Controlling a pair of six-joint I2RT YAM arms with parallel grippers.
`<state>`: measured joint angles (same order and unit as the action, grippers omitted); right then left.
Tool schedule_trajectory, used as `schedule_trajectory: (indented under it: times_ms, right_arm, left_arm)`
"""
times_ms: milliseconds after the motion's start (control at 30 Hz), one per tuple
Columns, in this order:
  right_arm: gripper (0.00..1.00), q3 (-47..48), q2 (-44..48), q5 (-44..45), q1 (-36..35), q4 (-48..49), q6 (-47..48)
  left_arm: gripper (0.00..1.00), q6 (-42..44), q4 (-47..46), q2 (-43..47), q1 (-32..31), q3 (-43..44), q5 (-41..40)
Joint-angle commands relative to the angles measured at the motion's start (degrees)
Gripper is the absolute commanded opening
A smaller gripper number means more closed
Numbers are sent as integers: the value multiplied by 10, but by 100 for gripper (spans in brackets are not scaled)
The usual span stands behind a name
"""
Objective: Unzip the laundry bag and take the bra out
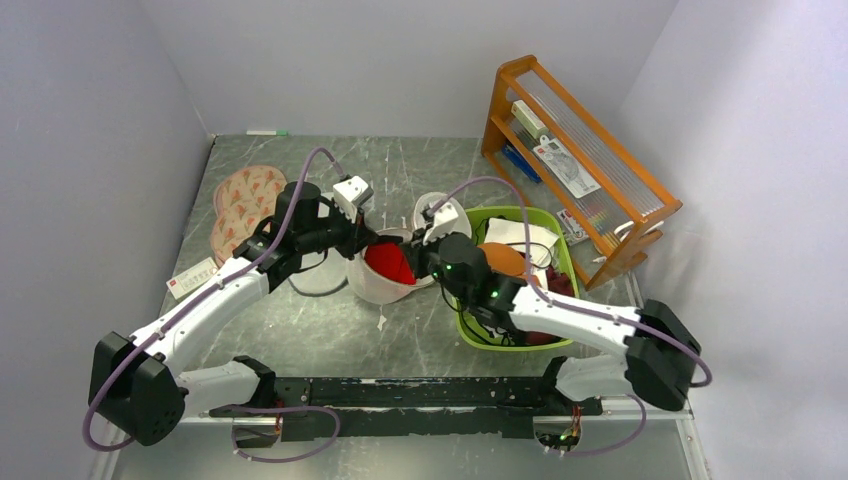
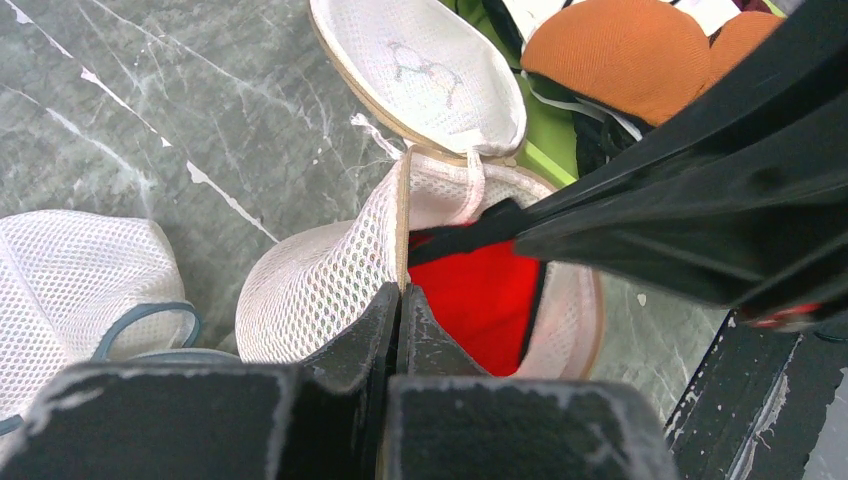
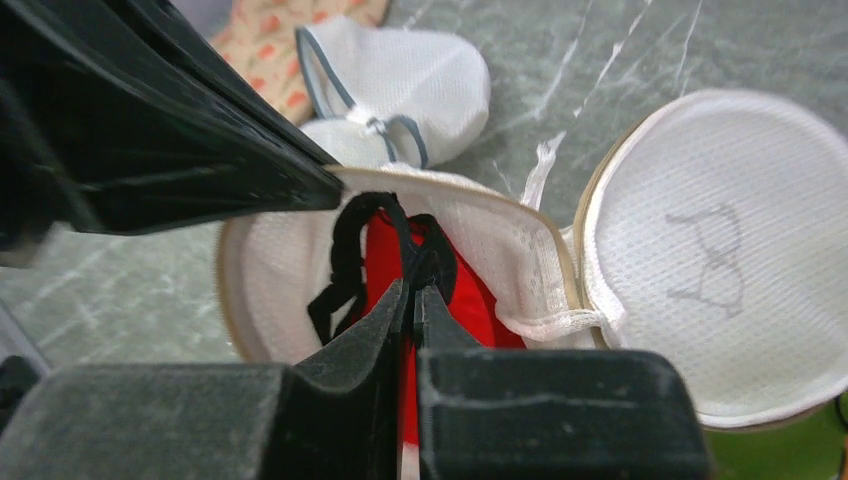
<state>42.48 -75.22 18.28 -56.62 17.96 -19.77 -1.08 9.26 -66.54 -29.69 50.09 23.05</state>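
The laundry bag [image 1: 372,285] lies unzipped mid-table, its lid [image 1: 441,214] with the spectacles mark [image 3: 712,262] flipped back to the right. The red bra [image 1: 389,263] sits inside the open lower half [image 2: 320,285]. My left gripper [image 2: 400,296] is shut on the beige rim of that lower half, on its left side. My right gripper [image 3: 412,291] reaches into the bag from the right and is shut on the bra's black strap [image 3: 348,258] above the red cloth [image 3: 383,252]. Most of the bra [image 2: 480,300] is hidden by the bag wall and the fingers.
A white mesh bag with grey trim [image 1: 318,277] lies left of the laundry bag. Pink patterned bags [image 1: 245,200] lie at the back left, a card [image 1: 192,278] near them. A green basket [image 1: 512,346] holds orange [image 1: 505,260] and white cloths. A wooden rack [image 1: 570,150] stands back right.
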Motion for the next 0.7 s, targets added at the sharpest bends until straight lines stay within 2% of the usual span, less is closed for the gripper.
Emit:
schedule_trajectory:
  times_ms: [0,400,667]
  right_arm:
    - [2,5,77,4,3,-25,-4]
    - [2,59,181,101,4,-117,22]
    - [2,93,237,139,4,-133,60]
  left_arm:
    - [7,3,-1,-3,-3,22,-5]
    - [7,5,-2,4,-4,21,-1]
    - [7,7,4,-5,-4,27,13]
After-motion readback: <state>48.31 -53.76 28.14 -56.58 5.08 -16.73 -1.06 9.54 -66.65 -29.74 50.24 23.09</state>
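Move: The red bra lies in the laundry bag with its black strap already pinched in the right fingers; its bulk hangs about 5 cm back, 3 cm left and 6 cm below them. The green basket it can go to is roughly 24 cm right, 7 cm back and 14 cm below. The open lid stands some 8 cm right and 5 cm ahead, 8 cm down. From the left hand, the basket is about 30 cm right, 8 cm back and 16 cm below. The bra is drawn out of the bag by its strap: the right hand, fingers staying shut on the strap, lifts about 13 cm, at first nearly straight up and then swinging some 8 cm right towards the basket, its fingertips tipping up about 10 degrees. The left hand stays put, shut on the bag's rim, holding the bag back. ##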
